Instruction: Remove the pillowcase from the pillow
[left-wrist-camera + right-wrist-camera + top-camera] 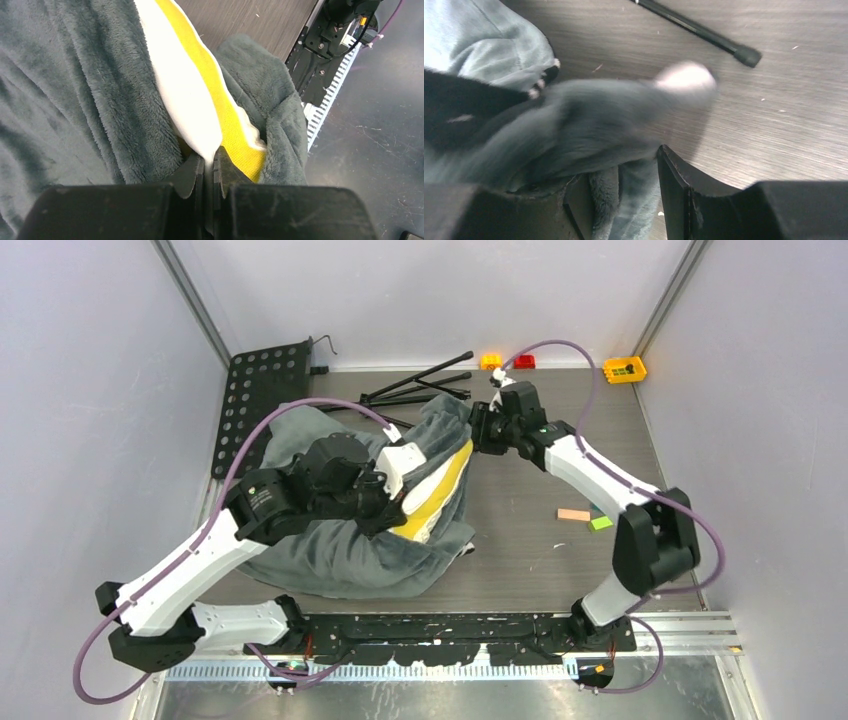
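Observation:
The dark grey-teal pillowcase point(330, 550) lies bunched in the middle left of the table, still round the pillow point(440, 485). The pillow's white face and yellow side band stick out of the opening toward the right. My left gripper point(385, 510) is shut on the pillow's white corner point(187, 100), beside the yellow band point(227, 120); its jaws point(209, 162) pinch the white cloth. My right gripper point(478, 430) is at the far edge of the opening. A fold of the fleecy pillowcase point(589, 120) runs between its jaws point(621, 167), and they are part open. The cloth further out is blurred.
A black perforated plate point(262, 400) and black tripod rods point(420, 388) lie at the back left; one rod point(704, 32) shows beyond the right gripper. Small orange point(490, 361), red point(524, 361) and yellow point(624, 369) bricks sit along the back. An orange block point(573, 514) and a green one point(600, 523) lie right.

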Available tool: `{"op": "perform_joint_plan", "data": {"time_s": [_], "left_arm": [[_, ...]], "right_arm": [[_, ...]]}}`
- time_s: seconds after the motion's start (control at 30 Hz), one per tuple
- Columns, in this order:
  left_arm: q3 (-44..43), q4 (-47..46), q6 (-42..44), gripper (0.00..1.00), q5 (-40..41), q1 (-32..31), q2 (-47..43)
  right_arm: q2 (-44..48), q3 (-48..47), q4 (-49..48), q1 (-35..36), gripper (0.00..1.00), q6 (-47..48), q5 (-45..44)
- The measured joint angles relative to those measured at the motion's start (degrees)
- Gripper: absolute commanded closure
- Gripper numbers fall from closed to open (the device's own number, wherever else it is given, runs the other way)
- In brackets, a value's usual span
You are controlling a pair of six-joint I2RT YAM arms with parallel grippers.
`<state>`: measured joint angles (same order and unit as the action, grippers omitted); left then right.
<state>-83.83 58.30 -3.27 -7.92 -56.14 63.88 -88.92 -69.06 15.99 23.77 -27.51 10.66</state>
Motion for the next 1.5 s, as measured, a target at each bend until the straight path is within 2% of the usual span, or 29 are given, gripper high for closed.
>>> {"op": "perform_joint_plan", "data": {"time_s": [0.3, 0.4, 0.53, 0.67, 0.9, 1.07, 1.37, 1.43, 1.5], "left_arm": [[1.9, -0.7, 2.3, 1.0, -3.0, 0.2, -1.7], [4.0, -1.3, 2.2, 1.0, -3.7, 0.2, -2.6], [4.7, -2.0, 1.9, 1.0, -3.1, 0.2, -3.5], [4.7, -2.4, 0.6, 1.0, 0.5, -0.1, -3.4], [5.8, -5.7, -3.0, 1.0, 4.0, -0.3, 0.6], [7.0, -7.8, -4.3, 1.0, 4.7, -0.5, 3.7], [8.3, -11.2, -6.0, 1.0, 5.4, -0.5, 5.9], [8.7, -11.7, -6.6, 1.0, 5.6, -0.5, 6.1], [8.9, -12.3, -7.1, 1.0, 6.0, -0.5, 6.3]], "right_arm": [[-14.5, -2.2, 1.7, 0.0, 0.49, -3.7, 9.3], [-16.2, -1.7, 2.3, 0.0, 0.43, -4.3, 10.8], [-14.6, 0.1, 2.3, -0.1, 0.31, -4.3, 10.2], [-9.4, 2.5, 3.4, -0.8, 0.26, -4.2, 7.3], [9.3, 6.0, 7.6, -3.7, 0.22, -7.8, 1.7], [20.7, 9.2, 8.7, -4.6, 0.22, -11.8, 1.2], [29.4, 20.3, 9.9, -4.1, 0.21, -20.9, 5.2], [30.0, 20.8, 10.0, -4.0, 0.14, -22.0, 5.6], [30.8, 20.9, 10.7, -4.0, 0.01, -22.8, 5.5]]}}
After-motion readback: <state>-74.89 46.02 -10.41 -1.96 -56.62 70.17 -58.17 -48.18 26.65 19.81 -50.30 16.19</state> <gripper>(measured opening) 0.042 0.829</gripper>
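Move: The far end of the pillowcase lies right by my right fingers, some 3 cm ahead, 4 cm left and 2 cm lower. The bared white-and-yellow pillow lies 11 cm back and 8 cm left of that hand, about level with it; the tripod is 10 cm ahead, 13 cm left and 17 cm below. My left hand pinches the pillow, whose bared part lies 5 cm ahead, 7 cm right and 9 cm below; the pillowcase's far end is 18 cm ahead, 11 cm right and 13 cm below. I drive my right hand down some 10 cm beside the pillowcase's far end, half-open fingers tipping down, then lift about 15 cm while swinging right and widening them, and draw back, sinking slightly, clear of the cloth and about 12 cm nearer my base. My left hand keeps its pinch on the pillow, edges back a little, then lowers it forward and right, about 5 cm down. ##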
